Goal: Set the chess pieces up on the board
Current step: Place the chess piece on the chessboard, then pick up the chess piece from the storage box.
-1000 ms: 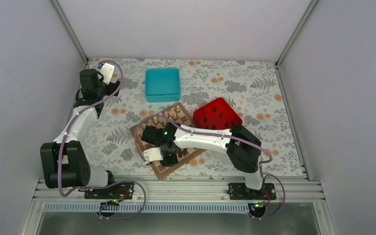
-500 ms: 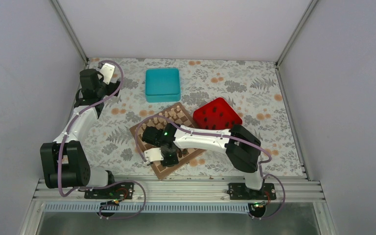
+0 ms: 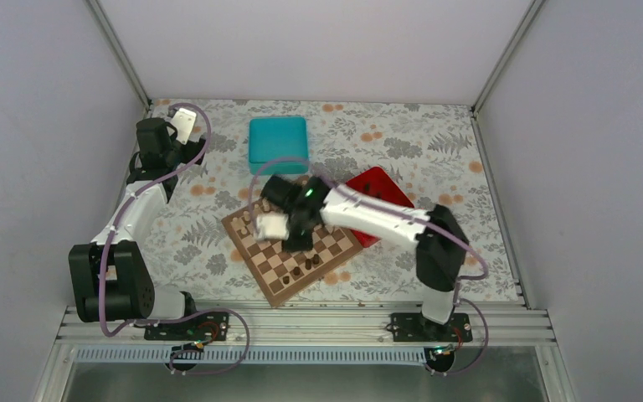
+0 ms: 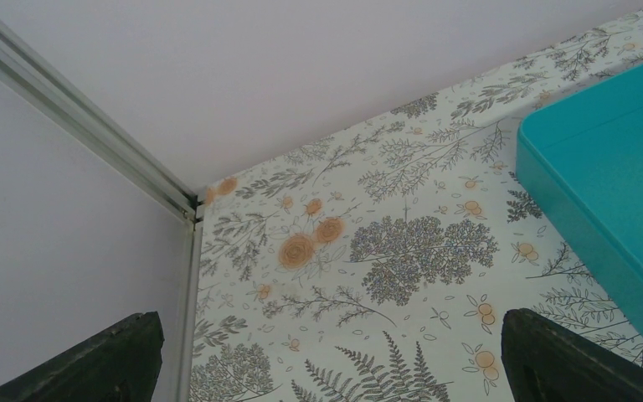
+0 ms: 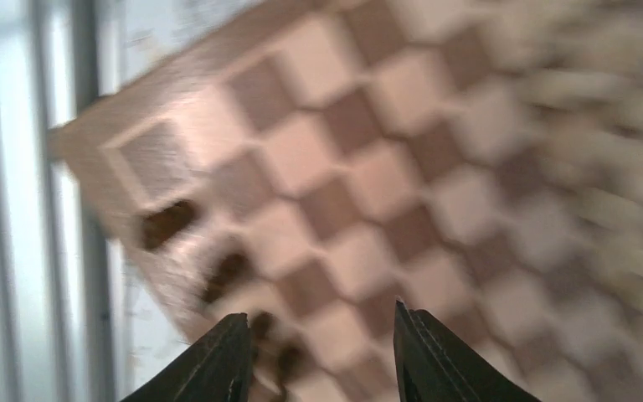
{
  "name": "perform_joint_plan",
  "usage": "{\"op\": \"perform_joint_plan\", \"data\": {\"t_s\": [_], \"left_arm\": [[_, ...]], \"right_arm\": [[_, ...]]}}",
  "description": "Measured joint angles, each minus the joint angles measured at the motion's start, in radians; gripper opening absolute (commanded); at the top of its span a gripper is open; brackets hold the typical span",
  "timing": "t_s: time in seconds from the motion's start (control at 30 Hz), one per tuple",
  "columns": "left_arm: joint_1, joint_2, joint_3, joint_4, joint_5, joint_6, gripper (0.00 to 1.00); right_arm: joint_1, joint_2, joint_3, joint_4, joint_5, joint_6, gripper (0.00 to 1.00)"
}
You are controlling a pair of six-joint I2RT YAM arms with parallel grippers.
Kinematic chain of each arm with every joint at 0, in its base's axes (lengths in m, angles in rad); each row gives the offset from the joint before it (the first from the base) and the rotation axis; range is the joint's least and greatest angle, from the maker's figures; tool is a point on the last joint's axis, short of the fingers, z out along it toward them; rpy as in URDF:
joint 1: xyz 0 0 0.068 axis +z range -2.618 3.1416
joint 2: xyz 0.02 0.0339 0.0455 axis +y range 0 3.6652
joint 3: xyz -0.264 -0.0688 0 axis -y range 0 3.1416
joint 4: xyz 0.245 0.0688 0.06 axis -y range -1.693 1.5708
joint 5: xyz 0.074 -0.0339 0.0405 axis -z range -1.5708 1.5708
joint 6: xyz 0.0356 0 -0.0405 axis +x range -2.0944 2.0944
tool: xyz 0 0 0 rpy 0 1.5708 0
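Note:
The board lies at an angle in front of the arms. Several dark chess pieces stand on its near right rows. In the blurred right wrist view the same pieces show as dark blobs by the board's near edge. My right gripper hovers over the middle of the board, open, with nothing between its fingers. My left gripper rests at the far left corner of the table, open wide and empty.
A teal box sits behind the board, its corner also in the left wrist view. A red tray lies behind the right arm. Two rows of pale pieces stand on the board's far left edge. Walls close in the table.
My right gripper has opened and risen from the board's near rows, swinging back toward its middle. The dark pieces there now show. The left arm has not moved.

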Motion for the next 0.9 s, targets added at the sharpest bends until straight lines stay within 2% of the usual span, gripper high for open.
{"op": "perform_joint_plan", "data": {"t_s": [0.2,0.3,0.4,0.6,0.9], "left_arm": [[0.001,0.000,0.000,0.000,0.000,0.000,1.00],[0.001,0.000,0.000,0.000,0.000,0.000,1.00],[0.001,0.000,0.000,0.000,0.000,0.000,1.00],[0.001,-0.001,-0.001,0.000,0.001,0.000,1.00],[0.006,-0.001,-0.002,0.000,0.007,0.000,1.00]], "right_arm": [[-0.343,-0.134,0.080,0.016,0.027,-0.029,0.47],[-0.501,-0.145,0.079,0.024,0.028,-0.051,0.46],[-0.605,-0.133,0.045,0.038,0.020,-0.074,0.45],[-0.701,-0.109,-0.127,0.079,0.021,-0.103,0.44],[-0.708,-0.103,-0.304,0.141,0.022,-0.107,0.44]]}}
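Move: The right gripper is empty above the chessboard, whose middle is about 5 cm ahead of it and 7 cm below. The next dark chess piece stands in the red tray, some 16 cm ahead, 22 cm to the right and 7 cm lower; the tray's middle lies about 15 cm ahead and 22 cm right. The piece just placed stands 5 cm back, 1 cm left and 5 cm down. From the left gripper, the next piece is roughly 13 cm back, 49 cm right and 19 cm below. Swing the right gripper fast off the board to the red tray in an arc: first forward, right and up about 8 cm, then on to the right and down some 13 cm, drawing back about 4 cm at the end, over the dark piece near the tray's middle. Turn the hand about 35 degrees clockwise on the way, keep it pointing down, and leave the fingers half open. ##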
